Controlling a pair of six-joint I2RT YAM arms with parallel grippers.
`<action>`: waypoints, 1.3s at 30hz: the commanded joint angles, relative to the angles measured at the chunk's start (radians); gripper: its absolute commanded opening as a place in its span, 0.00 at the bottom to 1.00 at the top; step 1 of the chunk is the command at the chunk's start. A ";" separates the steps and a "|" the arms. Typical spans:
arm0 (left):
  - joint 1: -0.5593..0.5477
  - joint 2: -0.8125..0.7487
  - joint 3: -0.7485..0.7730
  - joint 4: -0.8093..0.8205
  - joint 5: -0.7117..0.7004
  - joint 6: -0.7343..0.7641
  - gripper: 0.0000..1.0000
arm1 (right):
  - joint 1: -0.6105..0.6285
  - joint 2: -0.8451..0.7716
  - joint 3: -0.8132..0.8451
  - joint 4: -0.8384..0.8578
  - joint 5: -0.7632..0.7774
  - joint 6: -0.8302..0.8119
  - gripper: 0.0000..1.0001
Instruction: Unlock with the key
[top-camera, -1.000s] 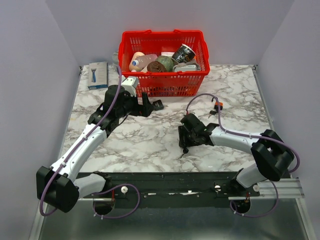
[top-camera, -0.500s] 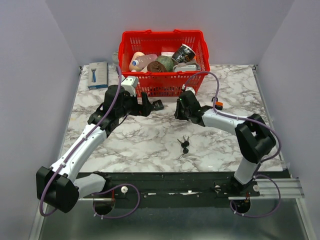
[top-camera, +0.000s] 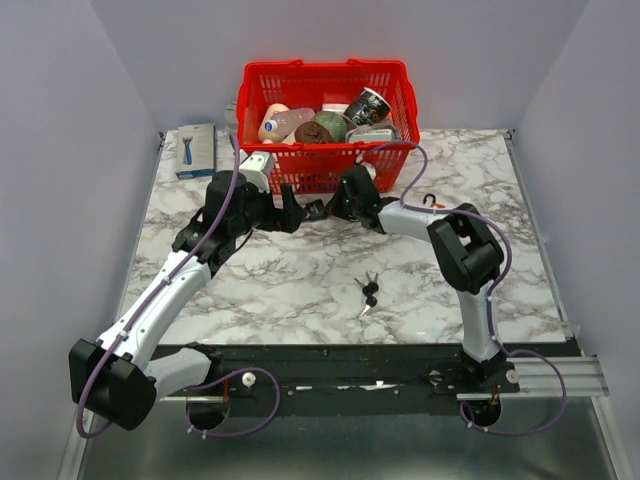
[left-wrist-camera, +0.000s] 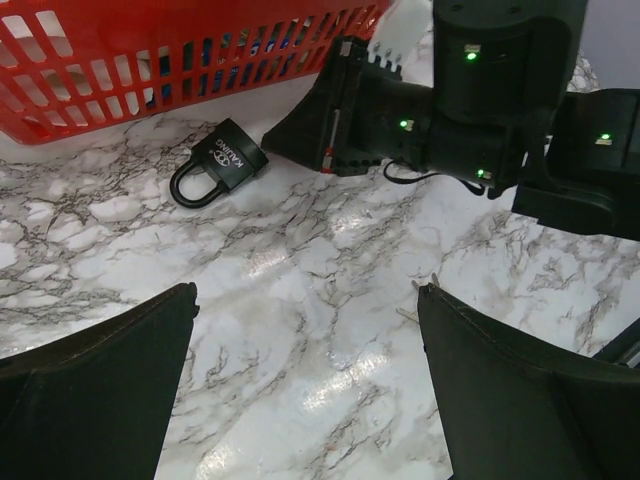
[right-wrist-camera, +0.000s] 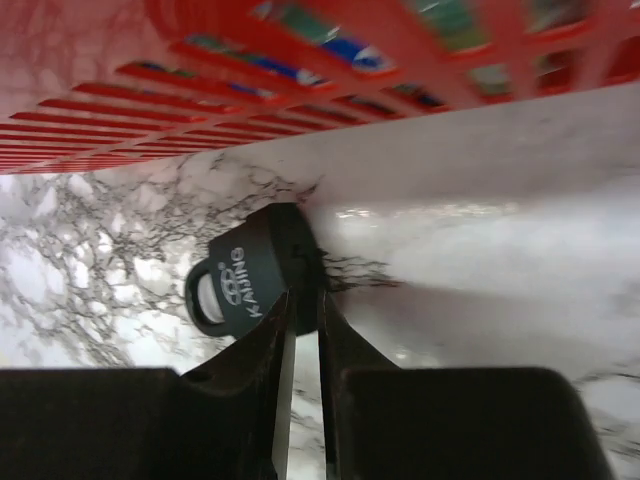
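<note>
The black padlock lies flat on the marble just in front of the red basket. A bunch of keys lies loose on the table's middle, apart from both grippers. My right gripper points left along the table. Its jaws are drawn to a narrow slit and its tips are against the padlock's body end. My left gripper hovers wide open just left of the padlock, with only bare marble between its fingers.
The red basket, full of groceries, stands right behind the padlock. A boxed blue razor lies at the back left. A small black and orange hook sits behind the right arm.
My right gripper left the keys on the table, swung left to the padlock, and narrowed its jaws on the way. The left arm stayed still.
</note>
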 joint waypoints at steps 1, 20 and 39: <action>-0.004 -0.025 0.006 0.015 -0.021 0.011 0.99 | 0.034 0.102 0.128 -0.030 -0.083 0.079 0.21; -0.004 -0.030 0.006 0.012 -0.036 0.018 0.99 | 0.162 0.099 0.107 -0.021 -0.126 0.036 0.21; -0.004 -0.019 0.003 0.012 -0.044 0.019 0.99 | 0.102 -0.324 -0.218 -0.052 0.184 -0.116 0.77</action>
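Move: The black padlock lies right at the right hand's nearly shut fingertips, its middle about 4 cm to the left, level fore and aft and 1 cm lower. The red basket's middle is some 17 cm ahead and 3 cm left of that hand, the keys about 24 cm back and 10 cm right, the orange padlock roughly 28 cm to the right. From the idle left hand the black padlock is about 13 cm ahead, 4 cm right and 20 cm below. With barely parted fingertips against the black padlock's right end, the right hand pushes it leftward, sweeping about 9 cm left while drawing back some 5 cm low over the table and turning slightly counter-clockwise. It then comes free, rising about 10 cm off the low point and swinging back right by the same 9 cm or so, the fingers opening wide on the way. ##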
